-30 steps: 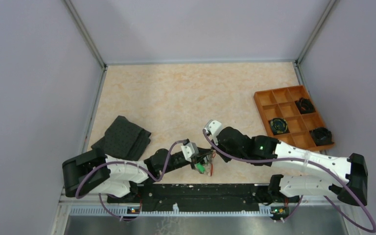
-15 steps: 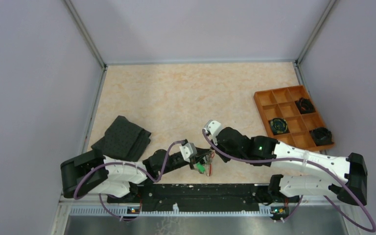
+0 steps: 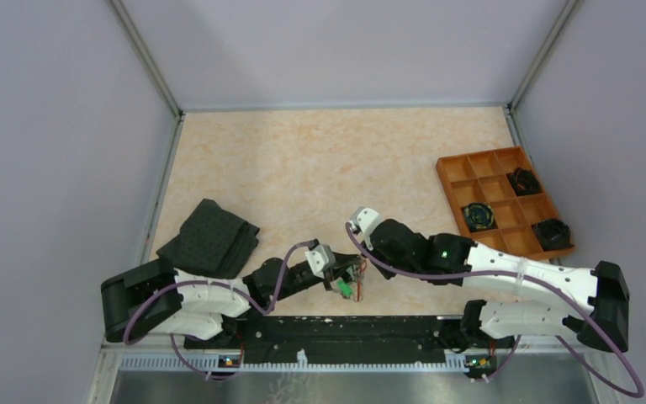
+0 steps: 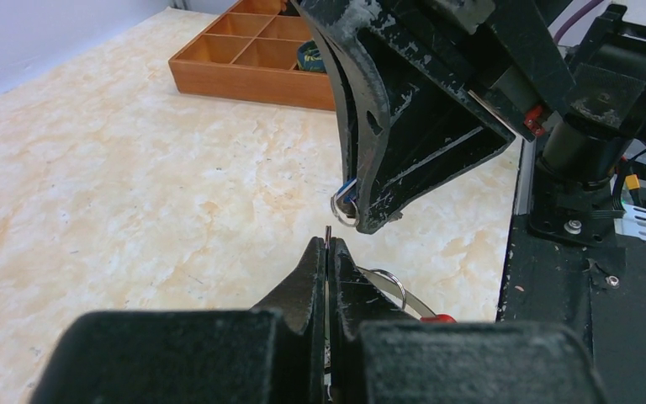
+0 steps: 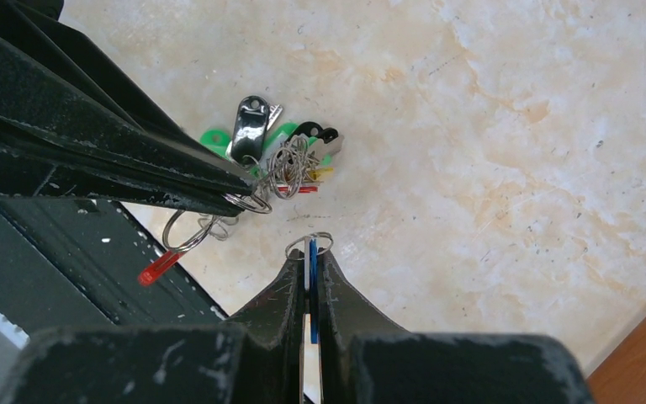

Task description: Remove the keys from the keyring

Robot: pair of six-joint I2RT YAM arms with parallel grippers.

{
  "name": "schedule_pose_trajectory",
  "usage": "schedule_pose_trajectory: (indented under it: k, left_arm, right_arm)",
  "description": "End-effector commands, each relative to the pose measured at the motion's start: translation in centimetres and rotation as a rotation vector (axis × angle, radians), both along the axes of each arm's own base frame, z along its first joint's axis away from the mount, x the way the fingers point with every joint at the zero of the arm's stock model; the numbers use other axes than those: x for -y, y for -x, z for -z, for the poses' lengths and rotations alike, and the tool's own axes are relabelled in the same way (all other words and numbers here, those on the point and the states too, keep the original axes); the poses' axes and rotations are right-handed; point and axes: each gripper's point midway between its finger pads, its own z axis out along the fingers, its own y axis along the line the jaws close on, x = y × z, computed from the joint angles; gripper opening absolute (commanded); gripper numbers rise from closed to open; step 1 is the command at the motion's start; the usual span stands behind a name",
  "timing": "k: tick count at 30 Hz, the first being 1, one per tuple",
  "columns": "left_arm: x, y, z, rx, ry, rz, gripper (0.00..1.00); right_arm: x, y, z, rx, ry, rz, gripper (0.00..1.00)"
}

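Observation:
My left gripper (image 4: 328,244) is shut on the thin grey wire of the keyring (image 4: 384,278), whose red sleeve (image 5: 158,268) hangs below it. A bunch of keys (image 5: 286,151) with green, black and red heads hangs from the keyring by the left fingertips (image 5: 219,187). My right gripper (image 5: 309,249) is shut on a blue key (image 5: 312,278) with a small split ring at its tip. That key sits a short gap away from the bunch. Seen from above, the left gripper (image 3: 352,271) and the right gripper (image 3: 368,263) meet tip to tip over the green key (image 3: 346,289) near the table's front edge.
An orange compartment tray (image 3: 450,168) at the right holds black coiled objects (image 3: 478,217). A folded black cloth (image 3: 210,237) lies at the left. The black base rail (image 3: 345,328) runs just below the grippers.
Both arms have eased very slightly left; both grips stay shut as before.

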Motion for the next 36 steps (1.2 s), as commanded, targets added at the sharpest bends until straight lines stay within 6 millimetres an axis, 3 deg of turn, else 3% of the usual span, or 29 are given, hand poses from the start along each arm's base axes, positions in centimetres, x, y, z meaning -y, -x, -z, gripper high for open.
schedule_pose_trajectory:
  k: [1,10,22,31,36]
  left_arm:
    - [-0.3,-0.3,-2.6,0.021,0.094,-0.027,0.00]
    - [-0.5,-1.4,-2.1,-0.030,0.090,-0.091,0.00]
    - [-2.0,-5.5,0.2,-0.193,0.009,-0.325,0.00]
    - [-2.6,-7.2,1.1,-0.298,-0.020,-0.364,0.00]
    - [-2.4,-7.2,1.4,-0.319,-0.043,-0.356,0.00]
  right_arm:
    - [0.1,-0.8,-0.1,0.017,-0.009,0.037,0.00]
    - [1.5,-4.2,0.3,-0.009,-0.076,0.213,0.00]
    - [5.0,-12.6,0.1,0.062,-0.314,0.563,0.00]
    - [8.3,-17.7,1.9,0.099,-0.441,0.751,0.00]
    - [9.0,-18.9,3.7,0.077,-0.442,0.787,0.02]
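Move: Out on the bare table beside the tray is where the right hand's blue key is heading: about 19 cm ahead of that hand, 12 cm right and 12 cm below. The tray's middle lies roughly 20 cm ahead and 34 cm right of the right hand; the key bunch is some 5 cm left, 3 cm back and 7 cm below it. From the left hand, which pinches the keyring, that same table spot is about 19 cm ahead, 17 cm right and 14 cm down. Carrying the already freed blue key and its small split ring, the right hand swings some 17 cm forward and 10 cm right, away from the key bunch towards the table by the tray, turning about 45 degrees clockwise and sinking mostly at the end. The left hand keeps its pinch on the keyring and moves about 7 cm forward, drifting left and down, turning some 20 degrees counter-clockwise. ##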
